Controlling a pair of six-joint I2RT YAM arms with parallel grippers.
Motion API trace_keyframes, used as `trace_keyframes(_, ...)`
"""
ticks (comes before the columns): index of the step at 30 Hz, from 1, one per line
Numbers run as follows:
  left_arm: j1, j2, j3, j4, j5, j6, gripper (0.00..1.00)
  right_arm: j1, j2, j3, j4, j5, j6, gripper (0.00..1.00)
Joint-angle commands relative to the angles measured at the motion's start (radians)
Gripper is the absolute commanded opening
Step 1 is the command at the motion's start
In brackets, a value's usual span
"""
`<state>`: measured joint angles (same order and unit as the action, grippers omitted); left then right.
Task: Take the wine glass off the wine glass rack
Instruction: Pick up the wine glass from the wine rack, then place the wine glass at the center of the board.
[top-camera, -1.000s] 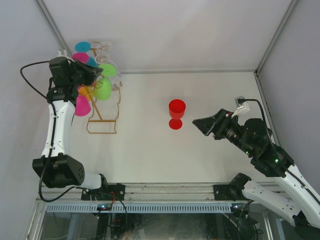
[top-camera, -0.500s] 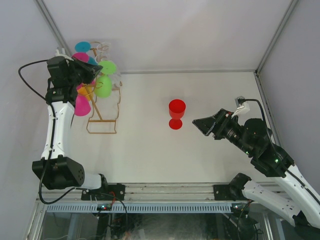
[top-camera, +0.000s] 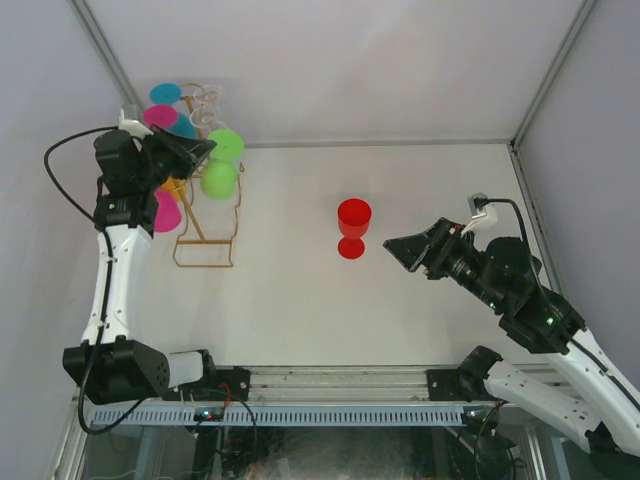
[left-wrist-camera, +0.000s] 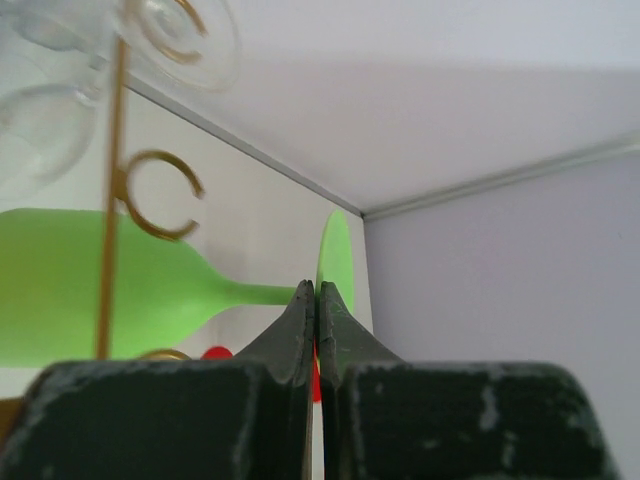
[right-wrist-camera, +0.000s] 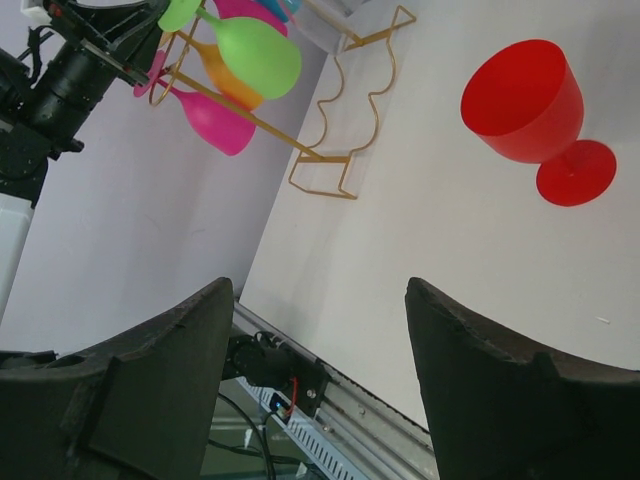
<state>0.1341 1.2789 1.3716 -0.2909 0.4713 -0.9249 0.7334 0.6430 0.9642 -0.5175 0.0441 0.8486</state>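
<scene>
The gold wire wine glass rack stands at the far left; it also shows in the right wrist view and its spine in the left wrist view. My left gripper is shut, pinching the green wine glass where stem meets foot. The green glass hangs upside down just right of the rack's hooks. Pink, orange, magenta and cyan glasses hang on the rack. My right gripper is open and empty, well to the right.
A red wine glass stands upright mid-table, left of my right gripper, also in the right wrist view. Clear glasses hang on the rack's far hooks. White walls close the left and back sides near the rack.
My left gripper has moved right and slightly toward the table middle with the green glass, whose bowl and foot have shifted away from the rack's spine. The right arm has not moved.
</scene>
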Motion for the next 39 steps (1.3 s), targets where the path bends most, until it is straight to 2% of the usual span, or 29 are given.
trace_keyframes(1,-0.070,-0.089,-0.046,0.124,0.133,0.044,0.00,0.004,-0.003,-0.021,0.065,-0.003,-0.001,0.70)
trace_keyframes(7,-0.258,-0.202,-0.128,0.089,0.143,0.163,0.00,0.004,-0.004,-0.039,0.109,-0.015,-0.005,0.70)
trace_keyframes(10,-0.386,-0.271,-0.188,0.097,0.123,0.235,0.00,0.004,-0.011,-0.059,0.156,-0.030,-0.008,0.70)
trace_keyframes(14,-0.534,-0.338,-0.271,0.092,0.112,0.300,0.00,0.004,-0.017,-0.087,0.255,-0.113,-0.015,0.70)
trace_keyframes(18,-0.653,-0.434,-0.383,0.149,0.076,0.267,0.00,0.004,-0.004,-0.116,0.373,-0.249,0.007,0.70)
trace_keyframes(24,-0.828,-0.517,-0.521,0.306,-0.055,0.162,0.00,0.004,0.076,-0.124,0.511,-0.452,0.070,0.65)
trace_keyframes(29,-0.898,-0.523,-0.575,0.455,-0.102,0.108,0.00,0.006,0.145,-0.123,0.550,-0.547,0.123,0.57)
trace_keyframes(39,-0.954,-0.483,-0.581,0.505,-0.102,0.090,0.00,0.008,0.176,-0.123,0.565,-0.614,0.141,0.33)
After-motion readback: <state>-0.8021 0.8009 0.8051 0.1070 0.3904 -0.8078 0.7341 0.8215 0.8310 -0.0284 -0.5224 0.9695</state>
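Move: The left hand already holds the green wine glass upside down near its foot, its middle 8 cm below the fingers and 2 cm right. The open right gripper lies about 22 cm back, 36 cm right and 3 cm lower; the standing red wine glass some 5 cm back, 26 cm right, 29 cm below; the rack's middle 5 cm ahead, 7 cm left, 18 cm below. From the right hand, the green glass is 22 cm ahead, 34 cm left, 5 cm down, the red one 17 cm ahead, 10 cm left, 24 cm down. Keeping its pinch near the green glass's foot, the left hand sweeps it away from the rack, some 25 cm back and 23 cm right, swinging about 50 degrees clockwise and slowing as it nears the right gripper. The right hand comes about 9 cm left and 4 cm back, turns some 30 degrees counter-clockwise, and half closes its fingers around the stem beside the foot; a grip isn't visible yet. ##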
